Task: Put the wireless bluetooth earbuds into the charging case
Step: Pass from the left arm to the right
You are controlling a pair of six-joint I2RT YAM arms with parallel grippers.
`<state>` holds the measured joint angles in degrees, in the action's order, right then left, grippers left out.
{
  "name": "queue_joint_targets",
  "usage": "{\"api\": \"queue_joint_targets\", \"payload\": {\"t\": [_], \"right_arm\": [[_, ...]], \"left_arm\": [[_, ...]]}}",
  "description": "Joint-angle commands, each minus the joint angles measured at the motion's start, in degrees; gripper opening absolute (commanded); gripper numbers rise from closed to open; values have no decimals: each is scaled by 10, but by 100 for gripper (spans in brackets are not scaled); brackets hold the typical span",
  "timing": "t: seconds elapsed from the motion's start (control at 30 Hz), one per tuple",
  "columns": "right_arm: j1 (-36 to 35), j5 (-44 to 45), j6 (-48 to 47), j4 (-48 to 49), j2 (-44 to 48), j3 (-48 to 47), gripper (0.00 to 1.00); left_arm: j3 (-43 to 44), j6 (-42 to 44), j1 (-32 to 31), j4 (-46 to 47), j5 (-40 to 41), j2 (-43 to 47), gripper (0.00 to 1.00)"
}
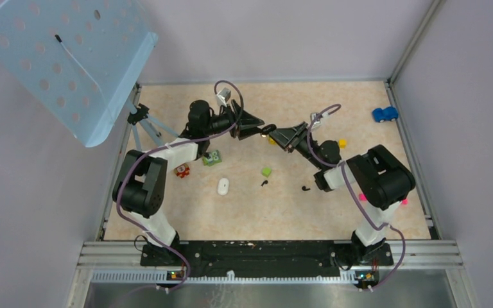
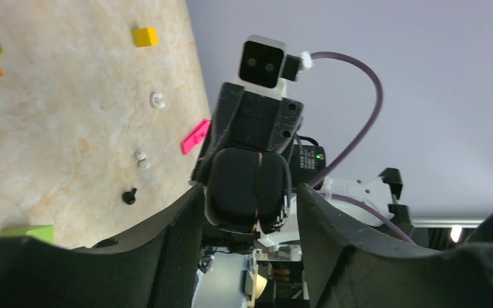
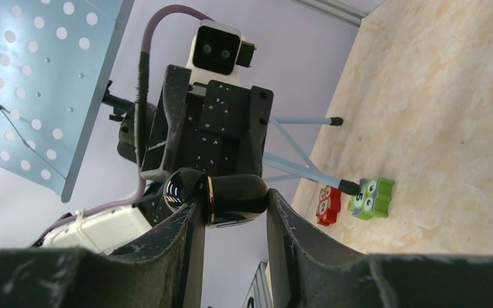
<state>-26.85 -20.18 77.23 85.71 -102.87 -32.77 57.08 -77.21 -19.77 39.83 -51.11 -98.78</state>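
The charging case (image 1: 266, 132), a glossy black shell with a thin gold seam, hangs in mid-air between both arms' tips over the middle of the table. My right gripper (image 3: 234, 204) is shut on the case (image 3: 234, 199), both fingers pressing its sides. My left gripper (image 2: 249, 192) stands open around the case (image 2: 247, 189), with a gap at its right finger. Two tiny black earbuds lie on the table, one (image 1: 264, 183) below the green cube and one (image 1: 305, 188) near the right arm. One earbud (image 2: 129, 196) also shows in the left wrist view.
A green cube (image 1: 266, 171), a white oval piece (image 1: 223, 186), a yellow block (image 1: 342, 143), two owl blocks (image 1: 212, 158) (image 1: 181, 170) and a blue toy car (image 1: 384, 114) lie about. A tripod (image 1: 142, 122) with a perforated blue board (image 1: 64, 58) stands at the back left.
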Motion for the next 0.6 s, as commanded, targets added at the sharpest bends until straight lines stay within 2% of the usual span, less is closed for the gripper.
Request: {"api": "queue_joint_targets", "payload": {"t": [0.0,0.17,0.33,0.47,0.57], "right_arm": [[18,-59,5,130,3,10,10],[32,-136,5,129,1,28,9],[53,-215,22,101,-11,41,4],[61,-251,3,39,11,46,4],[62,-267,-57,-101,52,30,4]], "left_arm": [[41,141,2,-156,4,40,64],[67,262,25,-310,4,73,79],[47,324,28,-342,-3,121,84],[80,446,3,-450,29,138,86],[125,519,-34,-519,70,134,86]]}}
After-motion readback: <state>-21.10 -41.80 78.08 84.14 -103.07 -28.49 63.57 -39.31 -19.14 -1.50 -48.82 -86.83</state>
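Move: The charging case is already pinched in the right fingertips, its middle about 1 cm ahead and 1 cm left of the right hand point. From the part-open left gripper, the case lies roughly 2 cm to the right, level with the fingertips. On the table some 20 cm below the right hand are the green cube, about 4 cm back; the yellow owl, around 9 cm ahead and 2 cm right; and an earbud, about 8 cm back and 1 cm left. Keep the right fingers shut on the charging case and carry it back and down, about 6 cm in all, turning the wrist some 15 degrees counter-clockwise. Spread the already loosened left fingers wide around the case, dip that gripper about 2 cm, then slip it off to the left and finally back, rising a little and tipping its fingertips downward. ##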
